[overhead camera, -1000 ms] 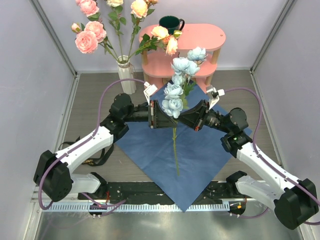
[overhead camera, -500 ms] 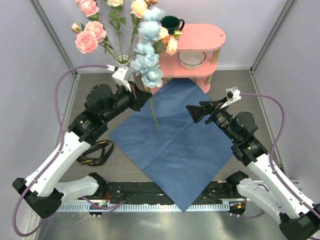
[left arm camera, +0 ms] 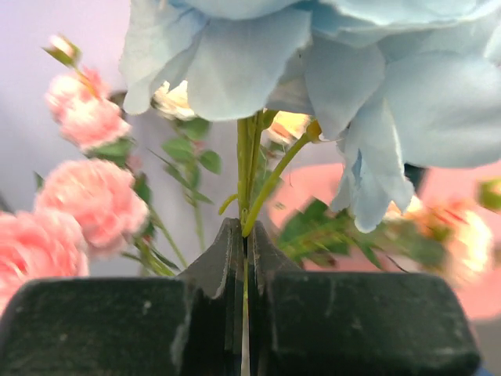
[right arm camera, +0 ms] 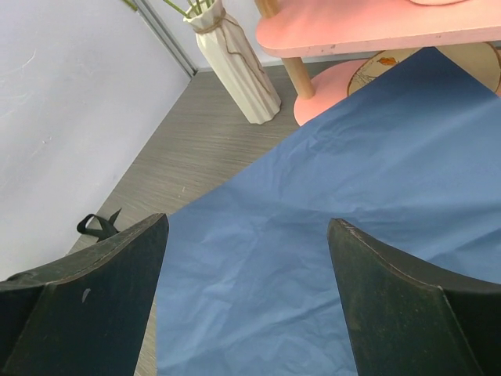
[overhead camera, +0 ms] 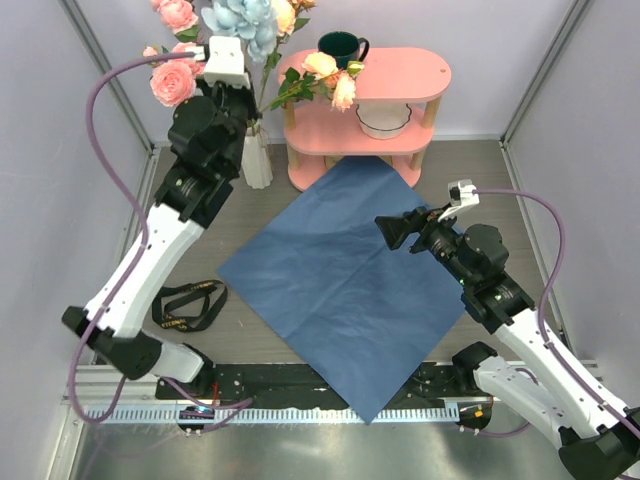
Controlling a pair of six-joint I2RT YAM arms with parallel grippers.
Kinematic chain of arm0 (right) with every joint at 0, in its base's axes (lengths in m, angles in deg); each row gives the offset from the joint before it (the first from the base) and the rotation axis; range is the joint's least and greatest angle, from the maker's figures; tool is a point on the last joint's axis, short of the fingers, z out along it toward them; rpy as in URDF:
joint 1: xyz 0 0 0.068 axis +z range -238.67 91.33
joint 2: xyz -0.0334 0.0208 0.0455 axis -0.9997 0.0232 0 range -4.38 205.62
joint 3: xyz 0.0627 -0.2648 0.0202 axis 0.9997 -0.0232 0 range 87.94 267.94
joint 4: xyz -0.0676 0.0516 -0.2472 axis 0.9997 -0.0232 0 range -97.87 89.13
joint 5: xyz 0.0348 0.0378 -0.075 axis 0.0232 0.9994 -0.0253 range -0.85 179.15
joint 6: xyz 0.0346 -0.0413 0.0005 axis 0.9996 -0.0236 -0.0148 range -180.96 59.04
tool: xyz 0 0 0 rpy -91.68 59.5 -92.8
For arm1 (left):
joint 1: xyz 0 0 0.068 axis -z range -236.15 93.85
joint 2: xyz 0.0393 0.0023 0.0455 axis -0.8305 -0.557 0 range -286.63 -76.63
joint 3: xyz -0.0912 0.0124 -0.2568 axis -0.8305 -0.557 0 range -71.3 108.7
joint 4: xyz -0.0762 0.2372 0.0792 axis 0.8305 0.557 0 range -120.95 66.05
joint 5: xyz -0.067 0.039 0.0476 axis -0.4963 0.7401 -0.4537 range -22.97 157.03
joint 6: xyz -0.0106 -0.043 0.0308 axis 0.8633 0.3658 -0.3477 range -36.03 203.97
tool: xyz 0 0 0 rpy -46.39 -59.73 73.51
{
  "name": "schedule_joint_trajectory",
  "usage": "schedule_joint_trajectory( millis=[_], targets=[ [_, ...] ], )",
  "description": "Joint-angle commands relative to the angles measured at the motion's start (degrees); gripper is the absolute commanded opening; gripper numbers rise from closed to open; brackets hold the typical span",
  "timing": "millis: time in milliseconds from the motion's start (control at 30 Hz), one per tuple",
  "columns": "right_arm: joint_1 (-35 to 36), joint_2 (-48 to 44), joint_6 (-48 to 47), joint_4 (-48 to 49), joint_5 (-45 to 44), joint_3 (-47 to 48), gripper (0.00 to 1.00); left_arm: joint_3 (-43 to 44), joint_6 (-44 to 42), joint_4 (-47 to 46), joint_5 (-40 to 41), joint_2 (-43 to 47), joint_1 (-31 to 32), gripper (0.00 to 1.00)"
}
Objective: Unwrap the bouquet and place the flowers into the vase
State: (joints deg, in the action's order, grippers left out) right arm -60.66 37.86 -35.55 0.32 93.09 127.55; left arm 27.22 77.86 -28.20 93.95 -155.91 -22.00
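Observation:
My left gripper (overhead camera: 243,100) is raised over the cream ribbed vase (overhead camera: 256,160) at the back left. It is shut on the green stem of a pale blue clustered flower (left arm camera: 313,63), whose blooms (overhead camera: 240,18) stand among the pink roses (overhead camera: 175,80) and peach roses (overhead camera: 322,66) in the vase. In the left wrist view the fingertips (left arm camera: 232,244) pinch the stem. The bouquet's blue paper sheet (overhead camera: 340,280) lies flat and unwrapped on the table. Well above its right part, my right gripper (overhead camera: 392,232) stands open and holds nothing (right arm camera: 246,235).
A pink three-tier shelf (overhead camera: 420,75) stands at the back with a dark green mug (overhead camera: 340,45) on top and a white bowl (overhead camera: 382,120) on its middle tier. The black ribbon (overhead camera: 185,305) lies on the table left of the sheet. Grey walls close in both sides.
The right gripper let go of the blue flower and drew back to the right. The left arm carried the flower from mid-table up and back, to above the vase.

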Motion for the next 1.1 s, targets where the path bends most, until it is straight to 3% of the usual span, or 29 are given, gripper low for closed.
schedule_joint_trajectory(
  millis=[0,233,567,1067],
  targets=[
    [0.03,-2.33,-1.24,0.57,-0.08,0.81,0.88,6.76,-7.77,-10.12,4.02,-7.10,-4.70,0.00],
    [0.03,-2.69,-2.91,-0.84,-1.22,2.39,0.89,13.45,-7.26,-14.52,3.14,-15.72,-9.54,0.00],
    [0.03,-0.32,-3.44,-2.25,-2.36,3.19,0.89,14.86,0.22,-18.21,0.95,-21.52,-13.76,0.00],
    [0.03,1.62,-3.44,-1.98,-2.80,3.19,0.89,9.15,5.85,-20.50,3.76,-23.72,-15.69,0.00]
  ],
)
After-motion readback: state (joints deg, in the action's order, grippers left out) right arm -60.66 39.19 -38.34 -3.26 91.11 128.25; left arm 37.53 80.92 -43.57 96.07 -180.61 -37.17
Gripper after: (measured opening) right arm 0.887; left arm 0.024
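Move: The left gripper already holds the blue flowers by their stem just under the heads. The vase stands about 18 cm ahead of that hand and 5 cm to its left, its middle some 38 cm below. The pink roses are about 13 cm ahead and 12 cm left at hand height; the pink shelf is 20 cm ahead, 18 cm right and 35 cm lower. From the empty right hand the vase is roughly 30 cm ahead, 22 cm left and 17 cm down. Bring the left gripper forward about 16 cm towards the vase, drifting left as it goes, quickly at first and then easing. Swing the wrist some 15 degrees counter-clockwise early on, and in the later part sink about 5 cm over the vase. Keep the fingers shut on the blue flowers' stem throughout. ##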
